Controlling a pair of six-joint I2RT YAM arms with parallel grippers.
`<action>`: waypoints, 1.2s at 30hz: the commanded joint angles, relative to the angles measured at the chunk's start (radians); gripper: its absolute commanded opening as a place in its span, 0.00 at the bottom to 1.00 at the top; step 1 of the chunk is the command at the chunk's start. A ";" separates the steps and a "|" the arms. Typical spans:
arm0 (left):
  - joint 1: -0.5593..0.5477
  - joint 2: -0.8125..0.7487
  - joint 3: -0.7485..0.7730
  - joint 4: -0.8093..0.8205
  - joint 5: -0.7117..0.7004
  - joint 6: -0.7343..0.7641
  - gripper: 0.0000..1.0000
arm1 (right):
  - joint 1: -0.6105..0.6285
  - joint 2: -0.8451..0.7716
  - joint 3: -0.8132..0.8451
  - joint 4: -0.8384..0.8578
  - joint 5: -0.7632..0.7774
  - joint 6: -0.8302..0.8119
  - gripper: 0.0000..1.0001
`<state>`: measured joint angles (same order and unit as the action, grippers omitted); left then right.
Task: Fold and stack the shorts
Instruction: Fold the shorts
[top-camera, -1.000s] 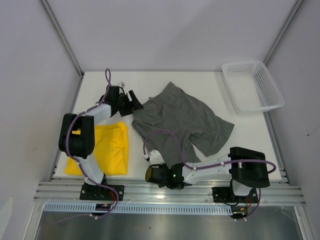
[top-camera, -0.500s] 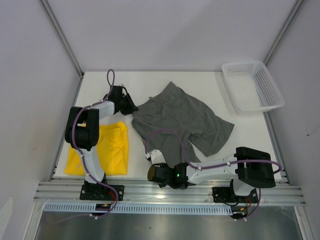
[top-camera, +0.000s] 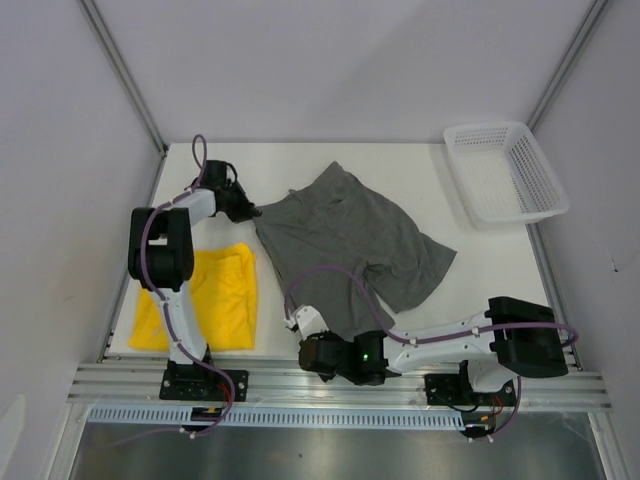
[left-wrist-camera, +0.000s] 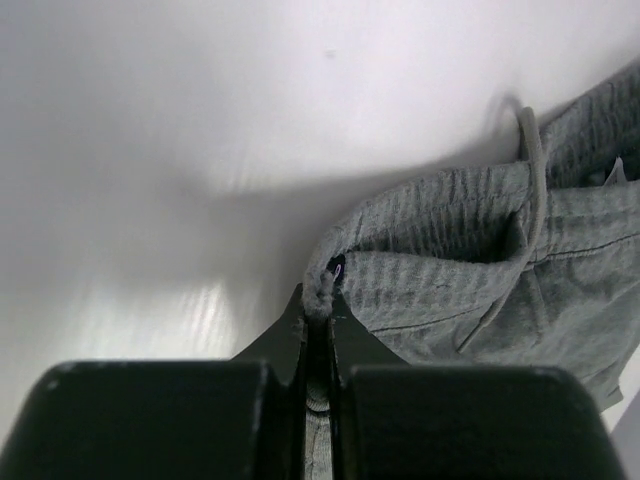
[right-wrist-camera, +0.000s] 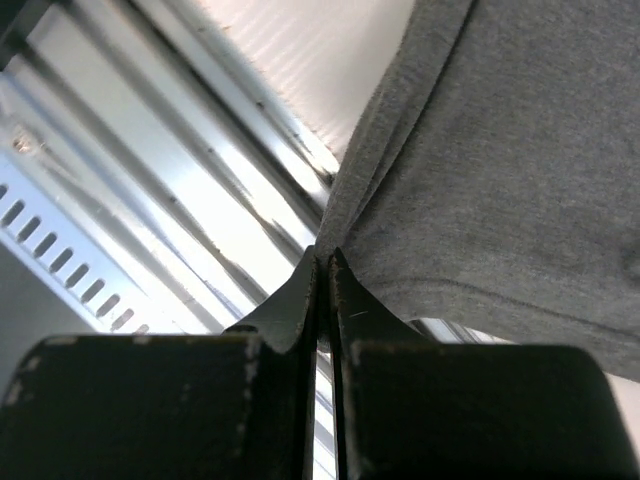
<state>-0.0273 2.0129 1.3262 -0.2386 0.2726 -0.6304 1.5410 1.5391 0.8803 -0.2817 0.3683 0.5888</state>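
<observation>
The grey-green shorts (top-camera: 345, 240) lie spread on the middle of the white table. My left gripper (top-camera: 250, 211) is shut on the waistband corner (left-wrist-camera: 322, 290) at the shorts' far left; a drawstring (left-wrist-camera: 535, 175) hangs from the band. My right gripper (top-camera: 312, 340) is shut on a leg hem (right-wrist-camera: 330, 245) at the near edge, over the metal rail (right-wrist-camera: 150, 180). The yellow shorts (top-camera: 215, 298) lie folded flat at the near left, apart from both grippers.
A white mesh basket (top-camera: 505, 170) stands at the far right corner. The aluminium rail (top-camera: 340, 385) runs along the table's near edge. Enclosure walls and posts close in the left, far and right sides.
My left gripper has moved left toward the far-left corner, pulling the waistband with it. My right gripper has shifted slightly nearer the front edge. The grey-green shorts have slid left and stretched out.
</observation>
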 joint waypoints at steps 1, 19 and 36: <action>0.055 -0.006 0.096 -0.077 -0.016 -0.022 0.00 | 0.053 -0.036 0.042 0.019 -0.093 -0.101 0.00; 0.118 -0.261 0.150 -0.407 -0.062 -0.210 0.00 | -0.305 -0.451 0.114 -0.255 -0.153 -0.167 0.00; 0.122 -0.388 0.104 -0.301 -0.036 -0.473 0.00 | -0.739 -0.531 0.190 -0.396 -0.400 -0.339 0.00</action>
<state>0.0711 1.7142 1.4113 -0.5182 0.2646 -1.0584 0.8047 1.0302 1.0157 -0.6388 0.0456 0.3286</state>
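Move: The left hand holds one waistband corner of the grey shorts, with their middle about 19 cm to its right, 10 cm back and slightly lower; the free waistband corner is some 18 cm right and 14 cm ahead of it. From the right hand, pinching the near leg's hem corner, the shorts' middle is roughly 27 cm ahead, 8 cm right and 4 cm down; the folded yellow shorts lie 12 cm ahead and 20 cm left. Both grippers keep their pinch on the two ends of the grey shorts' side edge. The left first draws low to the left and back about 5 cm, then climbs some 14 cm, turning counter-clockwise; the right backs off a little to the left while rising, then sweeps quickly forward, right and up over the near leg towards the shorts' middle, its wrist swinging about 30 degrees clockwise. ##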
